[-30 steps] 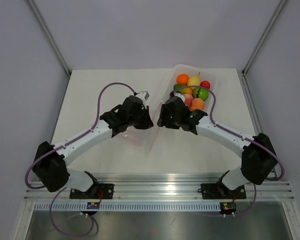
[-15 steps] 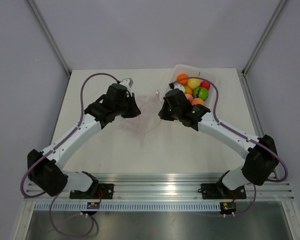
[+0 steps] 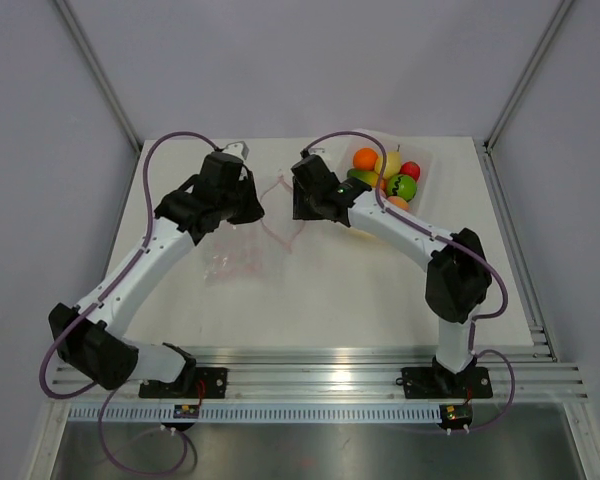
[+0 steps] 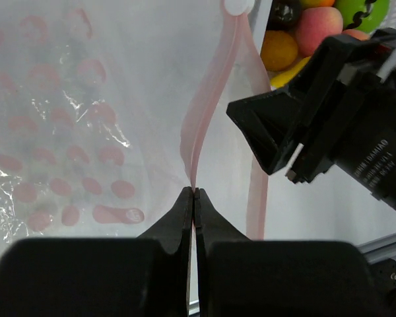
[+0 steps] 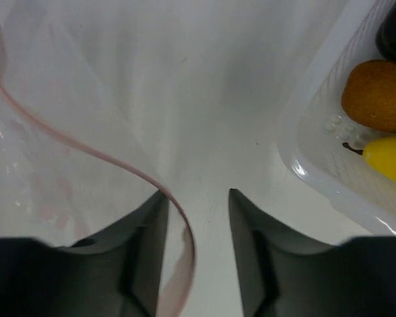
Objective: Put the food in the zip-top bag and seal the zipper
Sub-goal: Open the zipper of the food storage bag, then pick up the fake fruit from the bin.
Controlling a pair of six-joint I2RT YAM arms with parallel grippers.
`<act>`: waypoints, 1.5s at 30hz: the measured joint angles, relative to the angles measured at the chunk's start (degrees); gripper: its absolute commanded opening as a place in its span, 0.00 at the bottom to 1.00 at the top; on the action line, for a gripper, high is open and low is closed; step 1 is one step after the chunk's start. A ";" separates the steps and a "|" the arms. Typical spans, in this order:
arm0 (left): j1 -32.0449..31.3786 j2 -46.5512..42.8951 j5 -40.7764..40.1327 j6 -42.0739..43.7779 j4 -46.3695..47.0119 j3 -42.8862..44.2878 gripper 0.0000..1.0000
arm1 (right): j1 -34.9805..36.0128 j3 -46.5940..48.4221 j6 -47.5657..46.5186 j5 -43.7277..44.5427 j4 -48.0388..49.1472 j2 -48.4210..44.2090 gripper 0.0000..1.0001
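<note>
The zip-top bag [image 3: 238, 255] lies crinkled left of the table's centre, its pink dots showing in the left wrist view [image 4: 66, 132]. My left gripper [image 3: 256, 211] is shut on the pink zipper [image 4: 204, 112] at the bag's mouth [image 4: 195, 191]. My right gripper [image 3: 298, 208] faces it, a little to the right. Its fingers [image 5: 241, 224] stand open [image 5: 197, 198], and the zipper [image 5: 119, 162] curves between them next to the left finger. The food [image 3: 385, 175] sits in the tray: orange, yellow, green, red and pink fruits. Brown [image 5: 376, 96] and yellow [image 5: 389, 155] ones show in the right wrist view.
The translucent white tray [image 3: 423, 158] stands at the back right, its near wall [image 5: 317, 175] just right of my right gripper. The right arm [image 3: 420, 240] reaches across the table's middle from its base. Grey walls close the table at the back and sides.
Both grippers have moved away from the near edge and leftwards. The bag has gone with the left gripper, from the table's centre to its left half.
</note>
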 measured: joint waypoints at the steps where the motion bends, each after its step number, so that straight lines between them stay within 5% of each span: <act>1: 0.09 1.05 -0.35 0.02 -0.15 0.59 0.00 | 0.00 0.00 -0.74 0.33 -1.05 -0.04 0.68; 5: 0.48 4.13 -1.11 0.09 -0.13 1.01 0.00 | -0.50 -0.68 -3.23 2.23 -1.90 -2.71 0.75; 18: 2.19 6.05 0.81 0.22 4.22 0.55 0.00 | -10.01 -13.60 -4.46 4.07 -0.26 -24.09 0.76; 32: 2.45 10.54 3.78 -1.97 6.95 0.28 0.00 | -10.10 -15.41 -7.37 -16.87 -0.17 -24.44 0.81; 39: 2.45 10.75 1.99 -1.81 5.64 0.37 0.00 | -12.52 -14.56 -7.13 -10.16 -2.45 -26.27 0.77; 45: 2.45 10.73 1.36 -1.70 4.04 0.39 0.00 | -21.55 -5.14 -9.07 -2.86 -8.15 -15.98 0.87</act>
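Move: From the right hand, which is just releasing the bag's right-hand lip, the middle of the food box lies about 21 cm ahead, 22 cm to the right and 12 cm below. The yellow fruit is nearer, 12 cm ahead and 18 cm right, with the brown kiwi some 16 cm ahead and 12 cm right, both about as low. From the left hand, still pinching the other zipper lip, the box's middle is roughly 28 cm ahead, 32 cm right and 20 cm below. Spread the right gripper's half-open fingers to come free of the bag's right-hand lip, then swing right and up. Ease back left and towards the base by a few centimetres, then sweep right and forward over the food box, ending about 19 cm right and 7 cm higher. Meanwhile keep the left gripper shut on its lip and bring it some 5 cm down and 4 cm forward. ##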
